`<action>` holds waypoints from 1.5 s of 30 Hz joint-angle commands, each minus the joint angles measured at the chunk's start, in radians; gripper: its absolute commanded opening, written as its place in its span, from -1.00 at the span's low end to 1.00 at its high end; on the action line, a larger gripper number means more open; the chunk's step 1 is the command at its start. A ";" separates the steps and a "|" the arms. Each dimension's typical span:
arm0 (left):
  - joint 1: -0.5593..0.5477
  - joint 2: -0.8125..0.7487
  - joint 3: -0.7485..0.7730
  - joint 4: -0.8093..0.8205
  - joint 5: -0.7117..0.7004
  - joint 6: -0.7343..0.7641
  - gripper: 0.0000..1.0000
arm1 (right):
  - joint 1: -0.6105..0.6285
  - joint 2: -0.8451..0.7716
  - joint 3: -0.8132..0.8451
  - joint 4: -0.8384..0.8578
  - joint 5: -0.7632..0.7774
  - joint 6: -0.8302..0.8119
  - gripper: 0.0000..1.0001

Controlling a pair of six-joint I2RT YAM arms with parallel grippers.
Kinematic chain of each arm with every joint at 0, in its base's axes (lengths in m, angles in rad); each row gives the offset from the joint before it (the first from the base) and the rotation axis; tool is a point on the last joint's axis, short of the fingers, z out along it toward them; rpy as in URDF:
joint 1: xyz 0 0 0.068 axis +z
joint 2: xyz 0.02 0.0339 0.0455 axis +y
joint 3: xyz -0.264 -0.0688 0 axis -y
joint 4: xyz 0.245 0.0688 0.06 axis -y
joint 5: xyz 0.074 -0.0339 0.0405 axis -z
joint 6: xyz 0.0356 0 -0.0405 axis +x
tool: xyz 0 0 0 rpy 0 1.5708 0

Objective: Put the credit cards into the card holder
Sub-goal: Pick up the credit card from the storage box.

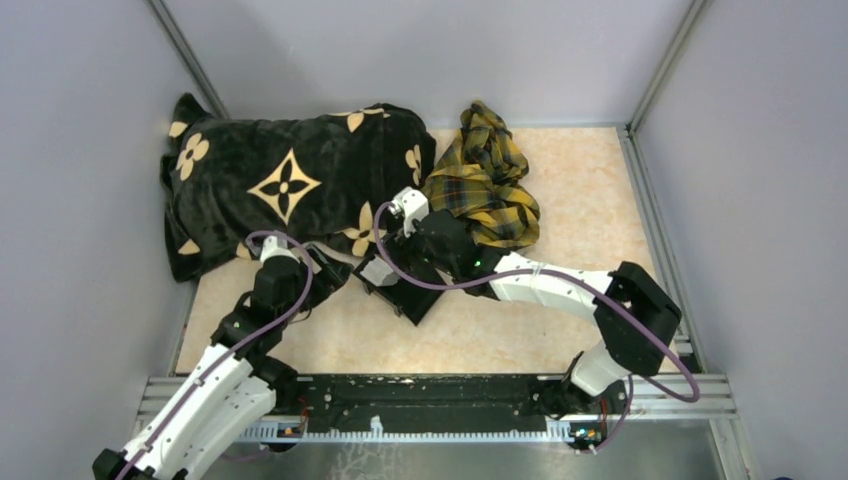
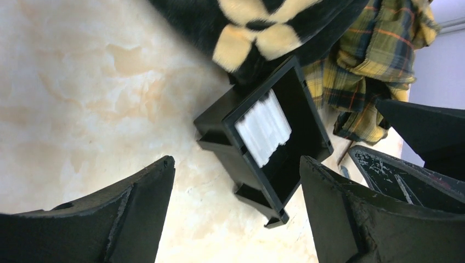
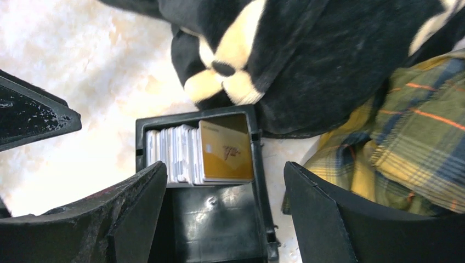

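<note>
The credit cards stand on edge as a stack in one end of a black tray (image 3: 193, 117), a gold card (image 3: 226, 150) facing front and white edges (image 2: 263, 127) behind it. In the top view the stack (image 1: 378, 270) shows pale in the tray (image 1: 412, 306). My right gripper (image 3: 225, 170) hovers open over the tray's bare half, nothing between its fingers. My left gripper (image 2: 236, 164) is open too, just left of the tray (image 2: 218, 138) and apart from it. From above, the left gripper (image 1: 328, 264) sits by the pillow's edge. The card holder is in view.
A black pillow (image 1: 280, 190) with tan flowers lies at the back left, touching the tray's far end. A yellow plaid cloth (image 1: 485, 180) is bunched behind the right wrist. The right gripper's fingers (image 2: 422, 129) show beside the tray. Grey walls enclose the marbled table (image 1: 560, 190).
</note>
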 commanded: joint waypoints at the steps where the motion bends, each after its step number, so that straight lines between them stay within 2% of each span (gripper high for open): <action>1: 0.007 -0.066 -0.057 -0.058 0.028 -0.104 0.78 | 0.014 0.035 0.070 -0.024 -0.082 0.018 0.57; 18: 0.006 -0.112 -0.158 -0.037 0.090 -0.139 0.48 | 0.009 0.230 0.213 -0.093 -0.212 0.038 0.40; 32: 0.007 -0.079 -0.198 0.037 0.113 -0.142 0.42 | -0.092 0.307 0.231 -0.042 -0.371 0.128 0.28; 45: 0.006 -0.030 -0.211 0.098 0.129 -0.139 0.40 | -0.112 0.372 0.264 -0.083 -0.444 0.173 0.13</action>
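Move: The credit cards stand in the storage box roughly 5 cm to the right hand's left, about level with it fore and aft and some 12 cm below. The gold card at their end lies about 1 cm farther out and 1 cm farther right than the cards' middle. The storage box's own middle is about 4 cm back, straight below the hand otherwise. From the left hand the credit cards lie about 7 cm to its right, level fore and aft and 9 cm down. The empty right hand sinks about 8 cm and slides some 5 cm left, with a small shift forward late on, down onto the card end of the storage box, its wrist tipping the fingertips down by over 20 degrees while the still-open fingers narrow by about a fifth of their range, one coming over the gold card and the other over the packed card edges. The empty left hand drops about 6 cm and draws back some 3 cm on the box's left side, tipping down about 10 degrees and narrowing slightly, its fingers still open. ##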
